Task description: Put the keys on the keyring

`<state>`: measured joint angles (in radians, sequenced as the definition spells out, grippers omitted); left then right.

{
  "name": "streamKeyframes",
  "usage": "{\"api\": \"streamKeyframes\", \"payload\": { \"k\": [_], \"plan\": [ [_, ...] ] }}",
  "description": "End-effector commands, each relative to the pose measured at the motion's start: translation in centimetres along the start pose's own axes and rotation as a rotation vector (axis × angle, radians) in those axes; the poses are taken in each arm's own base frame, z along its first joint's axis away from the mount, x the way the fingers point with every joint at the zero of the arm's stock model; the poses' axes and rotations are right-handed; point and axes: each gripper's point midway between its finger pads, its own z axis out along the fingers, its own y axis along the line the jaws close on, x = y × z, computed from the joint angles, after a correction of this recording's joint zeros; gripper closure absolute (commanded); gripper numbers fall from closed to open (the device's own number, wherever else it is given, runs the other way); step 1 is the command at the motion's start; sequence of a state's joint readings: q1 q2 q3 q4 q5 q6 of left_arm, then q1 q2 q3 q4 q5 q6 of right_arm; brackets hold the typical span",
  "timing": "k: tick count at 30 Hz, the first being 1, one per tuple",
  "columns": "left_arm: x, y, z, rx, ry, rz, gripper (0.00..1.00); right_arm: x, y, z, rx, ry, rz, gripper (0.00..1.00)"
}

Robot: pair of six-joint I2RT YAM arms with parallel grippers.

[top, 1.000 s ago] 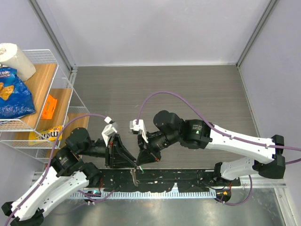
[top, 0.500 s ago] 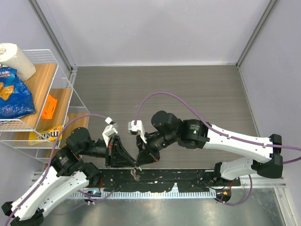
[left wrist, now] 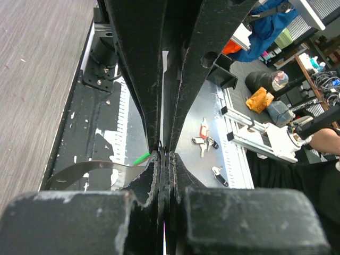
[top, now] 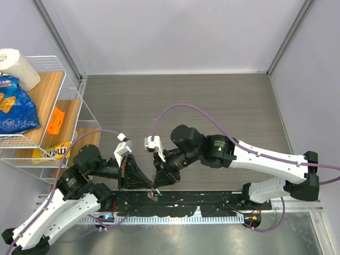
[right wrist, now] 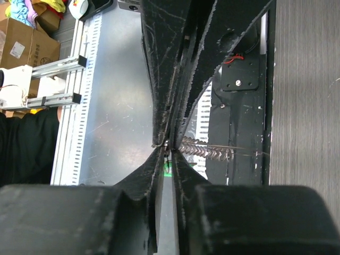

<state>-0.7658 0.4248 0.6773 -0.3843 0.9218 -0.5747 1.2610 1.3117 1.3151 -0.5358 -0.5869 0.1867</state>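
Both grippers meet tip to tip over the black rail at the table's near edge. My left gripper (top: 151, 187) (left wrist: 164, 154) is shut. The keyring's grey strap (left wrist: 90, 169) runs in from the left to its tips, and in the top view the strap (top: 152, 195) hangs just below them. The ring itself is hidden between the fingers. A green key (left wrist: 141, 158) pokes out beside the left finger. My right gripper (right wrist: 169, 144) stands with its jaws almost together, the green key (right wrist: 168, 170) showing in the narrow slit. The braided strap (right wrist: 204, 149) trails off to its right.
A wire shelf (top: 74, 114) at the left holds a chip bag (top: 16, 106), a paper roll (top: 18, 66) and an orange packet (top: 54, 121). The black rail (top: 202, 201) runs along the near edge. Loose tagged keys (left wrist: 204, 139) lie on the metal bench beyond it.
The left gripper has closed fully. Both grippers have stayed almost in place, and the strap still hangs below them.
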Motion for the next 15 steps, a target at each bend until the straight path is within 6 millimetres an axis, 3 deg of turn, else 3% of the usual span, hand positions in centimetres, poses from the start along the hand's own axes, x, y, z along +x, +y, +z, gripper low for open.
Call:
{"api": "streamKeyframes", "payload": {
  "k": [1, 4, 11, 15],
  "plan": [
    [-0.9, -0.5, -0.1, 0.011, -0.045, 0.076, 1.00, -3.6, 1.8, -0.9, -0.050, -0.124, -0.060, 0.74],
    [-1.7, -0.7, -0.2, 0.005, -0.077, 0.101, 1.00, -4.8, 2.3, -2.4, -0.021, -0.182, -0.086, 0.65],
    [-4.2, -2.1, -0.8, 0.002, -0.184, 0.185, 1.00, -6.0, 2.7, -5.4, 0.055, -0.305, -0.134, 0.60],
    [-5.4, -2.9, -1.1, 0.007, -0.227, 0.222, 1.00, -6.1, 2.9, -6.0, 0.063, -0.330, -0.152, 0.59]
  ]
}}
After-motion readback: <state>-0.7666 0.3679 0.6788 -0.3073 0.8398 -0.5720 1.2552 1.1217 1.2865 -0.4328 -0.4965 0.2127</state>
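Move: The keyring is pinched in the left hand's shut fingertips, about 1 cm to that hand's right, and lies about 1 cm to the left of the right hand's nearly closed tips, level with both. The green tag hangs roughly 3 cm to the left hand's right, 1 cm back and 2 cm down; the silvery keys dangle about 4 cm back, 1 cm to its right and 3 cm lower. Opening its fingers, the right hand lets go of the keyring, then climbs away about 7 cm, drifting some 2 cm to its right late on as its fingertips tip upward by around 15 degrees. The left hand keeps its shut grip on the ring and rises about 2 cm, easing 1 cm forward with a small tilt. ##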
